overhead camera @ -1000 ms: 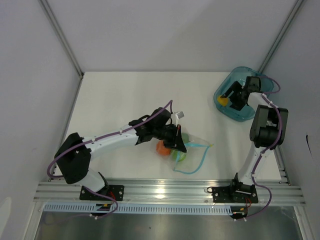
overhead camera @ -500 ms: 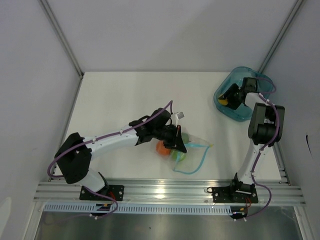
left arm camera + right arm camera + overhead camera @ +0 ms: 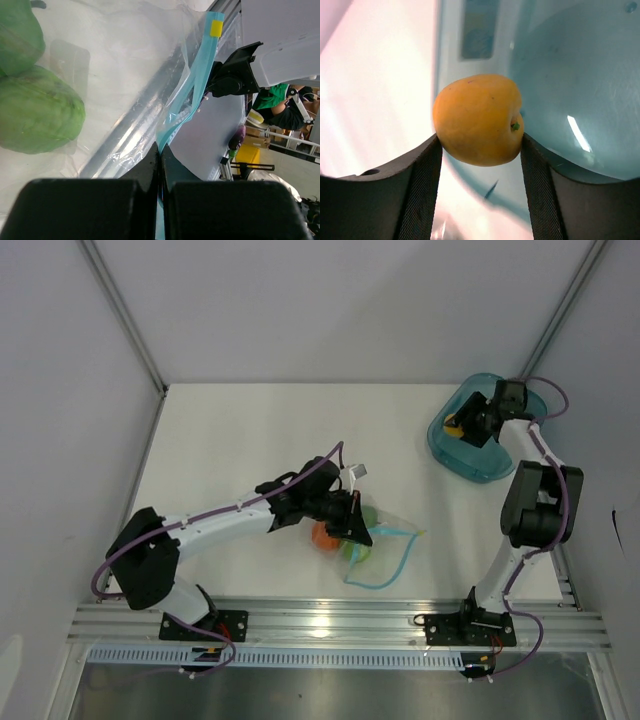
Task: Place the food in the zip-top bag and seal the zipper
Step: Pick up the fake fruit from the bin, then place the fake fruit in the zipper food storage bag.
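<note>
The clear zip-top bag (image 3: 388, 536) lies on the white table near the front edge, its blue-teal zipper (image 3: 397, 562) looping open. Inside or under it I see an orange-red fruit (image 3: 324, 536), a light green one (image 3: 357, 551) and a dark green one (image 3: 369, 515). My left gripper (image 3: 356, 523) is shut on the zipper strip (image 3: 199, 80); the two green fruits (image 3: 36, 111) show through the plastic. My right gripper (image 3: 464, 426) is shut on the yellow fruit (image 3: 454, 424) over the teal bowl. In the right wrist view the yellow fruit (image 3: 479, 119) sits between the pads (image 3: 425, 185).
The translucent teal bowl (image 3: 470, 466) stands at the back right, also in the right wrist view (image 3: 575, 85). Grey walls enclose the table on three sides. An aluminium rail (image 3: 330, 622) runs along the front edge by the arm bases.
My right gripper has risen a little with the yellow fruit in it, and barely moved sideways. The left arm and bag have not moved.
</note>
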Available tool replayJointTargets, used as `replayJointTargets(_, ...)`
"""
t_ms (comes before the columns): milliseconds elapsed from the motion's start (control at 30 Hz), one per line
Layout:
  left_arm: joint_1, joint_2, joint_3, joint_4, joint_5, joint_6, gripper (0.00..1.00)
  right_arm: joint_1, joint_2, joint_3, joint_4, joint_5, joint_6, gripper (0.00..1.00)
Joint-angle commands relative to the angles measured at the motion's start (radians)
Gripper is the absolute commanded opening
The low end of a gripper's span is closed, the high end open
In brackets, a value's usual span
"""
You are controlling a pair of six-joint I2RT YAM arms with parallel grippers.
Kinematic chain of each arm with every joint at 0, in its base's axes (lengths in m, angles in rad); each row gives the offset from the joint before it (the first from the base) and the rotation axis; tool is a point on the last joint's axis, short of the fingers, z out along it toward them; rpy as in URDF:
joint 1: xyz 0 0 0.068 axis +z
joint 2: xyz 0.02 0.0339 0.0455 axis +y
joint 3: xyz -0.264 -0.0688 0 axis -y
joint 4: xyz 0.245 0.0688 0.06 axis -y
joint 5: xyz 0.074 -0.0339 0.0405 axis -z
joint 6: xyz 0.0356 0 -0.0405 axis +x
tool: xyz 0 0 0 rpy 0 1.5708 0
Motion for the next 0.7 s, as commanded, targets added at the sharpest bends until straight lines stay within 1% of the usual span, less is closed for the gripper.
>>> replayJointTargets(0,0.007,-0.051,0.019,0.005,0.004,-0.015,0.00,0.041,-0.220,-0.045,-0.053,0.003,-0.038,0.47)
replayJointTargets(33,0.007,-0.050,0.029,0.003,0.001,-0.015,0.01,0.050,-0.302,-0.097,-0.064,0.005,-0.040,0.47)
replayJointTargets(133,0.008,-0.050,0.046,-0.006,-0.004,-0.018,0.00,0.100,-0.431,-0.173,-0.102,0.000,-0.063,0.47)
replayJointTargets(167,0.008,-0.051,0.049,-0.011,-0.008,-0.018,0.01,0.116,-0.517,-0.211,-0.119,-0.004,-0.066,0.48)
replayJointTargets(233,0.008,-0.056,0.055,-0.014,-0.013,-0.021,0.01,0.183,-0.606,-0.254,-0.162,-0.024,-0.083,0.48)
replayJointTargets(267,0.008,-0.060,0.063,-0.017,-0.019,-0.022,0.01,0.211,-0.698,-0.294,-0.182,-0.020,-0.090,0.48)
replayJointTargets(300,0.008,-0.063,0.066,-0.018,-0.022,-0.024,0.01,0.241,-0.743,-0.317,-0.199,-0.004,-0.095,0.48)
replayJointTargets(333,0.008,-0.067,0.066,-0.021,-0.025,-0.024,0.01,0.307,-0.787,-0.340,-0.231,0.018,-0.098,0.48)
replayJointTargets(367,0.008,-0.070,0.069,-0.023,-0.033,-0.022,0.01,0.343,-0.873,-0.390,-0.245,0.025,-0.097,0.48)
replayJointTargets(400,0.007,-0.076,0.074,-0.035,-0.039,-0.019,0.01,0.375,-0.914,-0.417,-0.263,0.026,-0.090,0.48)
replayJointTargets(433,0.008,-0.077,0.078,-0.043,-0.042,-0.018,0.01,0.436,-0.954,-0.438,-0.273,0.020,-0.071,0.48)
replayJointTargets(500,0.008,-0.082,0.082,-0.055,-0.056,-0.012,0.01,0.493,-1.064,-0.501,-0.287,0.010,-0.048,0.48)
replayJointTargets(600,0.008,-0.088,0.080,-0.072,-0.067,-0.009,0.01,0.603,-1.190,-0.555,-0.346,0.008,-0.005,0.47)
replayJointTargets(667,0.008,-0.091,0.083,-0.077,-0.071,-0.010,0.01,0.674,-1.238,-0.569,-0.382,0.023,0.008,0.47)
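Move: The bag mouth, where the held yellow fruit is being taken, lies about 38 cm back and 22 cm to the left of the right hand, at nearly its height. Pinching the zip edge, the left gripper is roughly 36 cm back and 26 cm left; the green fruit inside the bag is some 30 cm back, 27 cm left and 7 cm lower. From the left hand, the mouth lies 3 cm back, 4 cm right, 3 cm lower. Still clasping the yellow fruit between its fingers, the right hand climbs fast by about 16 cm over the bin, then sweeps some 30 cm back and 18 cm left towards the bag mouth, tipping its fingers up and swinging counter-clockwise about 35 degrees. The left hand keeps its pinch on the zip edge and rises a couple of centimetres. ##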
